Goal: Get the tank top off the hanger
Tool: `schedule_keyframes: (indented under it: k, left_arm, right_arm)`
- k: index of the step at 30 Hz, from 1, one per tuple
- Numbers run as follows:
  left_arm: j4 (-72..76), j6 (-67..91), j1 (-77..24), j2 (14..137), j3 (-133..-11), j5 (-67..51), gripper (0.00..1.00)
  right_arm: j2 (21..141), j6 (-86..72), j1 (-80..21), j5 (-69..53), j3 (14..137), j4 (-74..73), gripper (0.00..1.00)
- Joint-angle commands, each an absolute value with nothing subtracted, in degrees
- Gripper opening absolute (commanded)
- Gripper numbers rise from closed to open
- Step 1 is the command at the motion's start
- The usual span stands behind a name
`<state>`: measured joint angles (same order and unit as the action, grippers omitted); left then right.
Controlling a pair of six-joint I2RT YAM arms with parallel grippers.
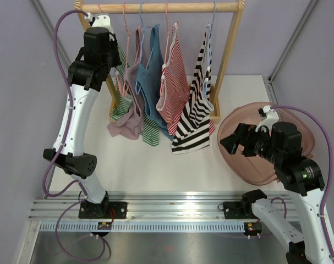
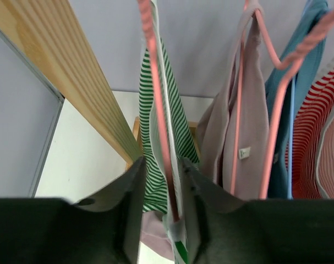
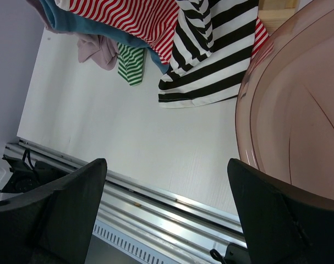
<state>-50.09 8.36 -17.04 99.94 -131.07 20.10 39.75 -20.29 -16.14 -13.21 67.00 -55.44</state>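
A green-and-white striped tank top [image 2: 182, 129] hangs on a pink hanger [image 2: 155, 99] at the left end of the wooden rack [image 1: 161, 7]; in the top view this tank top [image 1: 120, 104] shows just below my left gripper [image 1: 118, 69]. In the left wrist view my left gripper [image 2: 162, 184] has narrowed its jaws around the hanger's arm and the top's strap. Both lie against the right finger [image 2: 197, 203], and a gap remains at the left finger [image 2: 131, 203]. My right gripper [image 1: 228, 142] hangs wide open and holds nothing, beside the basin's left rim.
Further right on the rail hang a mauve top [image 1: 131, 118], a blue one [image 1: 153, 88], a red-striped one [image 1: 175, 88] and a black-and-white striped one [image 1: 197, 115]. The rack's left post [image 2: 78, 77] is close to my left fingers. A pink basin [image 1: 299, 118] sits at the right.
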Motion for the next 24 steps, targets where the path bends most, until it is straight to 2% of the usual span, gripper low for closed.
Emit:
schedule_keyframes:
  k: [1,5,8,24]
  left_arm:
    - [-47.8,7.9,-15.6,100.5,-134.8,19.5,0.29]
    - [-48.2,8.1,-15.1,101.9,-135.7,19.5,0.05]
    - [-48.1,8.2,-15.1,102.4,-136.8,18.6,0.0]
    - [-44.1,11.6,-15.2,93.9,-137.8,18.4,0.0]
  right_arm:
    - [39.3,-18.9,-16.5,-14.6,66.6,-54.7,0.99]
    - [39.3,-18.5,-16.5,-14.4,66.5,-54.8,0.99]
    - [39.6,-18.3,-16.5,-14.5,66.8,-54.8,0.99]
    - [39.9,-18.2,-16.5,-14.3,66.3,-53.0,1.0]
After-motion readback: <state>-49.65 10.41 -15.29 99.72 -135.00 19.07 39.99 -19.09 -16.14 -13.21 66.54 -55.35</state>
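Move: The near arm of the leftmost pink hanger, with the green-striped tank top on it, stands already between the left fingertips, about 1 cm ahead of the hand point and at its height. The wooden post is roughly 6 cm to the left and 5 cm ahead. The mauve top hangs some 6 cm right, 5 cm ahead and 10 cm lower. From the right hand that hanger arm is about 40 cm left, 28 cm ahead and 13 cm higher. The left hand shuts its fingers from about a third open until they pinch the pink hanger's near arm beside the wooden post, easing roughly 1 cm forward and left as they close. After a brief hold there it keeps the pinch and draws the hanger up, about 3 cm higher than at the start, coming back some 1.5 cm at the end, with hardly any turn of the wrist. ##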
